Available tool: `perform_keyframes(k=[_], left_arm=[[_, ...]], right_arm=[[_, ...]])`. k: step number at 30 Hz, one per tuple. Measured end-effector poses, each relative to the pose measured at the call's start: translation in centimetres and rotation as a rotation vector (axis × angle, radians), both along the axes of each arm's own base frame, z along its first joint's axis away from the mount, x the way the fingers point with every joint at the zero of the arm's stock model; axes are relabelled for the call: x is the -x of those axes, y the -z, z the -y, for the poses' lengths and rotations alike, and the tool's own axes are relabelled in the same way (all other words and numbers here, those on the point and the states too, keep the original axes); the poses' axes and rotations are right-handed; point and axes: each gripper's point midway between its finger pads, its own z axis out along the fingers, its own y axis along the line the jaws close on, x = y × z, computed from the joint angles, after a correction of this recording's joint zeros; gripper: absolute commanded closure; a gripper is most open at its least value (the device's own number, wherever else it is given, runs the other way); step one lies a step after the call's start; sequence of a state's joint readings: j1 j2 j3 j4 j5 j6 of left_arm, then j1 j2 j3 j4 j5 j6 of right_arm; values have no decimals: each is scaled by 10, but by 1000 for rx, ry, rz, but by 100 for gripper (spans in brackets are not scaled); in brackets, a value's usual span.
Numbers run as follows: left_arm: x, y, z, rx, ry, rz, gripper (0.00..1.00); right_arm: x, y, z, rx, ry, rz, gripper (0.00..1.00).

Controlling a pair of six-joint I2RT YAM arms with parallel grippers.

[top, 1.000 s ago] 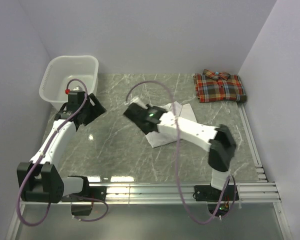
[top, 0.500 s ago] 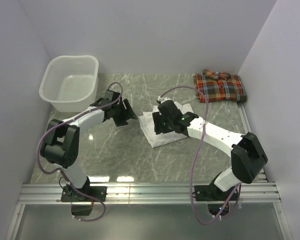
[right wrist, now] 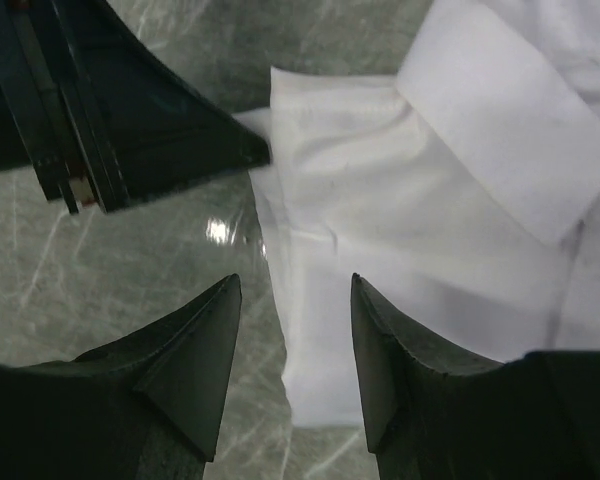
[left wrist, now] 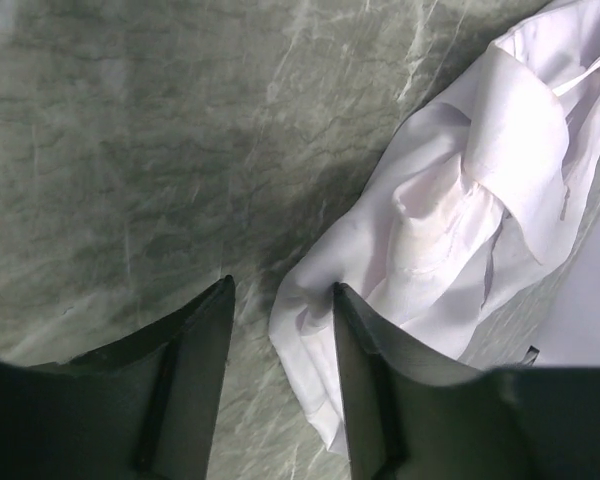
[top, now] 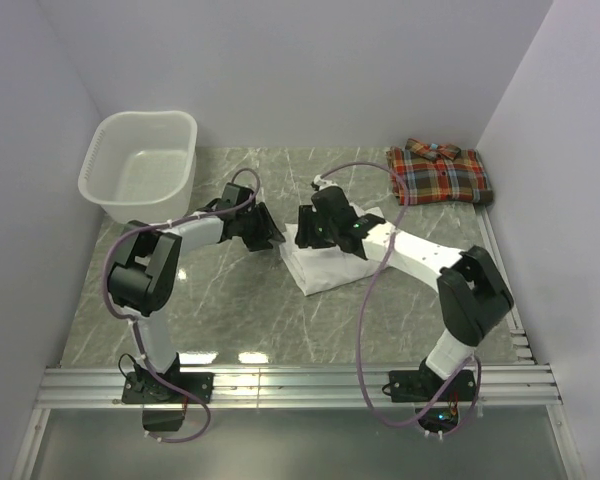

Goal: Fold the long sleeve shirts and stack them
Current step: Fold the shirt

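The white shirt (top: 325, 265) lies folded in the middle of the table, collar up (left wrist: 525, 150) (right wrist: 500, 170). My left gripper (top: 271, 240) is low at its left edge, open; the shirt's corner (left wrist: 305, 340) sits between the fingers, against the right finger (left wrist: 365, 380). My right gripper (top: 303, 236) hangs over the same edge, open, one finger (right wrist: 195, 350) above the table and the other (right wrist: 400, 350) above the cloth. The plaid shirt (top: 439, 173) lies folded at the back right.
A white laundry basket (top: 140, 165) stands at the back left corner. The left gripper's finger (right wrist: 130, 110) shows close by in the right wrist view. The table is green-grey marble (top: 220, 300) with walls on three sides.
The left arm has swung from the basket to the white shirt's left edge, its jaws narrowing. The right gripper has come down a little over that same edge.
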State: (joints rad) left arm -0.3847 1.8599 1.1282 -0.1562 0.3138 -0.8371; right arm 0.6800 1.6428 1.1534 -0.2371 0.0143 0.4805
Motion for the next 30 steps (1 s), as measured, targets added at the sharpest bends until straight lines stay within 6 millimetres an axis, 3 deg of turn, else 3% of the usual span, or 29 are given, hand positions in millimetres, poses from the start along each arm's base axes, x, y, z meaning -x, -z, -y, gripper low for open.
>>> perform_keyframes(k=[3, 10, 17, 24, 30], left_arm=[[-3, 1, 3, 10, 2, 10, 55], [-12, 1, 10, 47, 6, 52, 83], [-7, 21, 11, 61, 12, 41, 100], [-4, 25, 14, 91, 24, 62, 100], [-3, 25, 15, 115, 16, 76, 99]], right_arm=[[-12, 10, -10, -11, 20, -11, 43], [-34, 30, -18, 7, 86, -26, 41], [-42, 45, -20, 31, 112, -36, 43], [-50, 54, -24, 93, 141, -16, 46], [-45, 58, -39, 200, 127, 33, 46]])
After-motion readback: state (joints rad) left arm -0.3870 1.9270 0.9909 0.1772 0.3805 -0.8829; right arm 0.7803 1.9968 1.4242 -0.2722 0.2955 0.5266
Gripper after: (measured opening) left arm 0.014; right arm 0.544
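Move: The shirt's left edge sits practically between the left fingers: about 1 cm ahead, 2 cm to the right and 3 cm below. The shirt's middle is some 13 cm right of the left hand and 1 cm ahead; the white basket about 33 cm left, 20 cm ahead. From the right hand that same edge lies roughly 5 cm ahead, 6 cm left and 9 cm below, the plaid stack about 30 cm right and 22 cm ahead. Left sinks about 2.5 cm and pinches the shirt's left edge; open right descends 6 cm, forward-left, towards it. ##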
